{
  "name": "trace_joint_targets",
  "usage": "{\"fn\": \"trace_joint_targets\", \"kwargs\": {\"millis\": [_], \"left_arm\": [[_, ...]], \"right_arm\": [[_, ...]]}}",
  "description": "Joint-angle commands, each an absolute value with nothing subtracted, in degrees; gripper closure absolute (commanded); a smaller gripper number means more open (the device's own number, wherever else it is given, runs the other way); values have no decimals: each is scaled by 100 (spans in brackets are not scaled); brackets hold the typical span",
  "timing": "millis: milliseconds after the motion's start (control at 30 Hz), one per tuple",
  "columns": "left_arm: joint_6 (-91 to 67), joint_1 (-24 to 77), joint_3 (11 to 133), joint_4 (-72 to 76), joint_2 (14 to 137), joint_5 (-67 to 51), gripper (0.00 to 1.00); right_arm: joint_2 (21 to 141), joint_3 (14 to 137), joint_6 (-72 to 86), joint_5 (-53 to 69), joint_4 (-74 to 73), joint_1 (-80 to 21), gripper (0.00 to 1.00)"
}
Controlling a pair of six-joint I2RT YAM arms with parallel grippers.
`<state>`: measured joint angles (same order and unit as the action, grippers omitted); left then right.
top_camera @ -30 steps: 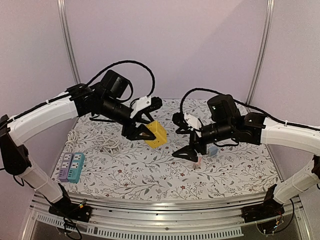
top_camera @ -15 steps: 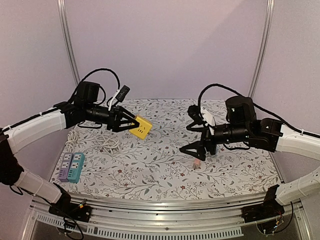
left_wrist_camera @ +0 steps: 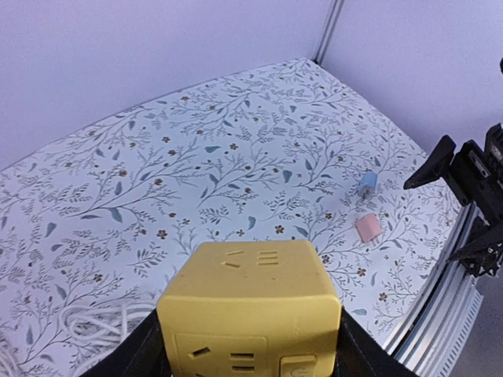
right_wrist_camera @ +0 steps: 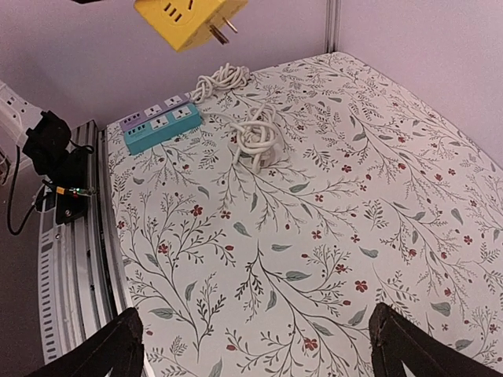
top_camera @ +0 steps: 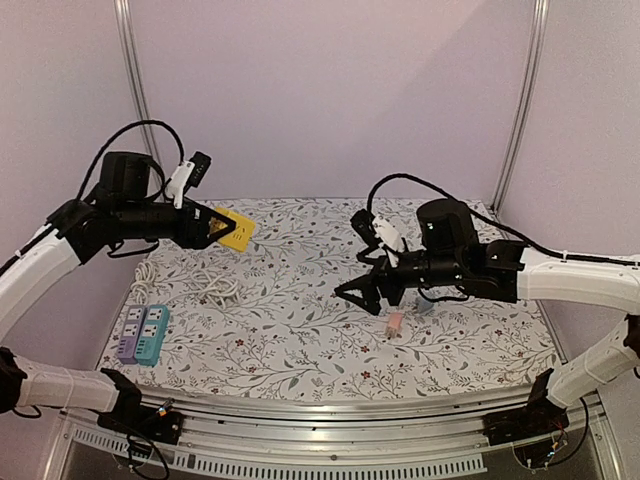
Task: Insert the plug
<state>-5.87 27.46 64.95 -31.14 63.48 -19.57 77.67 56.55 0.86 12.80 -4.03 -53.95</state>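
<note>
My left gripper (top_camera: 222,228) is shut on a yellow cube adapter (top_camera: 235,229), held in the air over the table's back left. In the left wrist view the cube (left_wrist_camera: 250,302) fills the space between the jaws, socket faces toward the camera. The right wrist view shows it (right_wrist_camera: 187,19) from below, with metal prongs sticking out of one side. A teal power strip (top_camera: 149,335) and a purple one (top_camera: 130,333) lie side by side at the front left. My right gripper (top_camera: 364,297) hovers open over the table's middle, nothing between its fingers (right_wrist_camera: 124,339).
A pink plug (top_camera: 394,324) and a pale blue plug (top_camera: 425,303) lie on the floral cloth right of centre, below my right arm. A coiled white cable (top_camera: 214,284) lies behind the power strips. The table's metal front rail (top_camera: 330,440) runs along the near edge.
My left arm has swung left and back, carrying the yellow cube up from the table's middle. My right gripper has shifted slightly left, still open.
</note>
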Motion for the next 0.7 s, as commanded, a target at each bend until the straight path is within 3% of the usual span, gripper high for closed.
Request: {"fn": "trace_joint_targets", "kwargs": {"millis": [0,300,667], "left_arm": [[-690,2690,6780,-4127,5755,522,100],[-1193,2690,6999,-5031,5218,1815,100],[-1887,2691,6930,-5315,4879,1334,100]], "right_arm": [[8437,6267,236,984,97,-5673,1],[10866,8412,149,1128,520,-6107,1],[13740,11151,317,1294,489,-6110,1]]}}
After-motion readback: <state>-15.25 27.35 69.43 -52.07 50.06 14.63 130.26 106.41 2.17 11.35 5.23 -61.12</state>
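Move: The right hand, empty and wide open, is going for the nearer coil of white cord with the plug in it, about 29 cm to its left, 13 cm ahead and 22 cm below. The teal power strip lies roughly 43 cm left and level with it, the far cord coil some 48 cm left and 16 cm ahead, both on the table. From the left hand, which already grips the yellow block, the nearer coil is about 7 cm left, 6 cm ahead and 28 cm below. The right hand sweeps about 23 cm left and some 7 cm forward towards the nearer cord coil, nearly level at first and then sinking about 4 cm, its fingers staying wide open and still aimed mostly left and down. Meanwhile the left hand clears out to its left by about 13 cm, its wrist swinging some 35 degrees counter-clockwise to point more nearly forward, while it rises slightly, then eases back a little and keeps its grip on the yellow block. ##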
